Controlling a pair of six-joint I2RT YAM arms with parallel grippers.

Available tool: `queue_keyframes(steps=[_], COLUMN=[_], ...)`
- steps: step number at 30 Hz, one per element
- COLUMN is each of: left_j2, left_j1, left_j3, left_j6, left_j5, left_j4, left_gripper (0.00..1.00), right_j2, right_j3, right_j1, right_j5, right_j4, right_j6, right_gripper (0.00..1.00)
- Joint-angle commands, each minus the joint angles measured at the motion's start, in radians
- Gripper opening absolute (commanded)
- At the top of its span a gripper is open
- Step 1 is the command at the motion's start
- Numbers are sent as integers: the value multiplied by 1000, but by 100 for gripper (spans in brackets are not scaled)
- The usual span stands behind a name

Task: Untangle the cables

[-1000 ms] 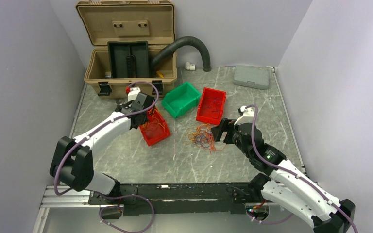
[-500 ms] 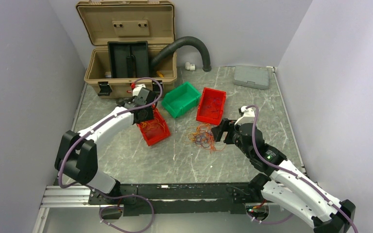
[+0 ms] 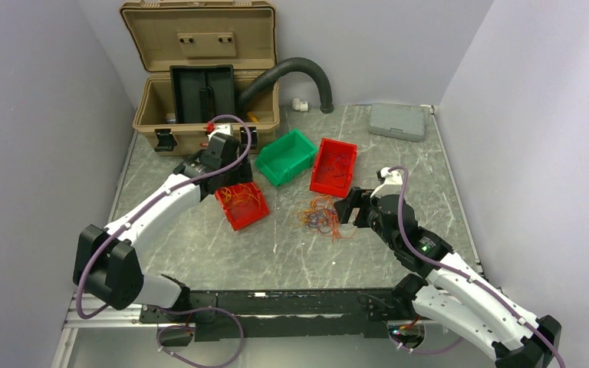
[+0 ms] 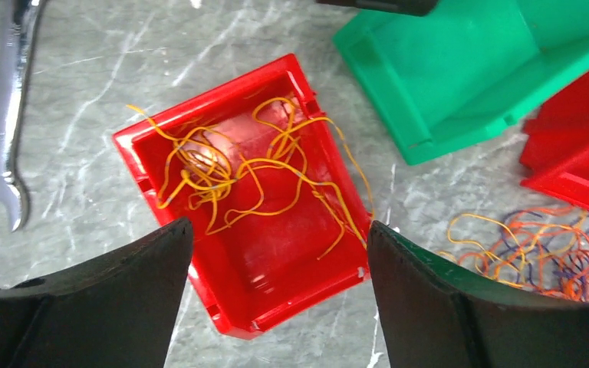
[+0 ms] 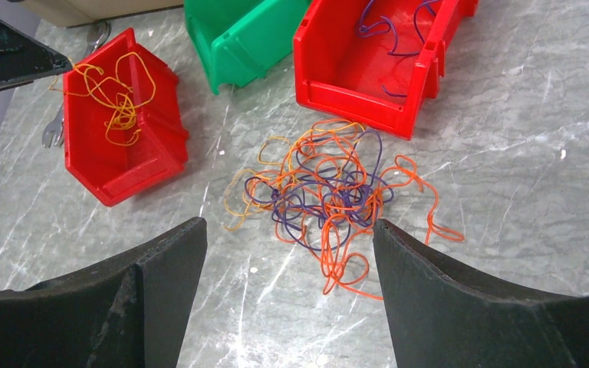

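A tangle of orange, purple and yellow cables (image 3: 320,217) (image 5: 330,192) lies on the marble table; its edge shows in the left wrist view (image 4: 537,249). Loose yellow cables (image 4: 230,165) (image 5: 115,96) lie inside the left red bin (image 3: 234,221) (image 4: 276,307). Purple cables (image 5: 387,31) rest in the right red bin (image 3: 324,184) (image 5: 353,100). My left gripper (image 3: 232,178) (image 4: 278,224) hangs open above the left bin with nothing between its fingers. Just right of the tangle, my right gripper (image 3: 347,208) (image 5: 289,223) stands open and empty above the table.
A green bin (image 3: 284,157) (image 4: 460,69) sits between the two red bins. A wrench (image 4: 0,115) lies left of the left bin. An open tan toolbox (image 3: 199,77), a black hose (image 3: 299,69) and a grey case (image 3: 397,120) stand at the back.
My left gripper has opened and drawn up and back from the left red bin, leaving the yellow cables in it. The right arm has not moved.
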Motion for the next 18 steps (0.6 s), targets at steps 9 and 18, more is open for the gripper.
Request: queue_keyframes(steps=[9, 18], left_j2=[104, 99], left_j1=[-3, -1], left_j3=[40, 83], left_j6=[-188, -149], left_j5=[268, 156], left_j4=[98, 8], left_gripper=[73, 0], right_j2=[-17, -54], right_j3=[8, 11], right_j1=[-1, 0], right_j5=[8, 36], right_j4=[3, -38], right_j6=[-5, -15], right_gripper=[82, 82])
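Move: Over the near red box, the left hand hangs open, with the box's middle about 2 cm back, 2 cm right and 6 cm below. The yellow strand along the box's right side lies about 5 cm right, level with the hand fore and aft, and 4 cm lower. The green bin is some 13 cm right and 8 cm ahead, the cable tangle 23 cm right and 7 cm back. From the right hand that strand lies about 23 cm left, 9 cm ahead and 8 cm down. Sliding right about 5 cm over the red box, then sinking some 3 cm, the left hand goes to the yellow strand by the box's right side. It rolls about 13 degrees, left side dropping, and tips slightly more downward. As the sideways travel ends, the wide-open fingers snap shut on the strand, seeming to pinch it. ##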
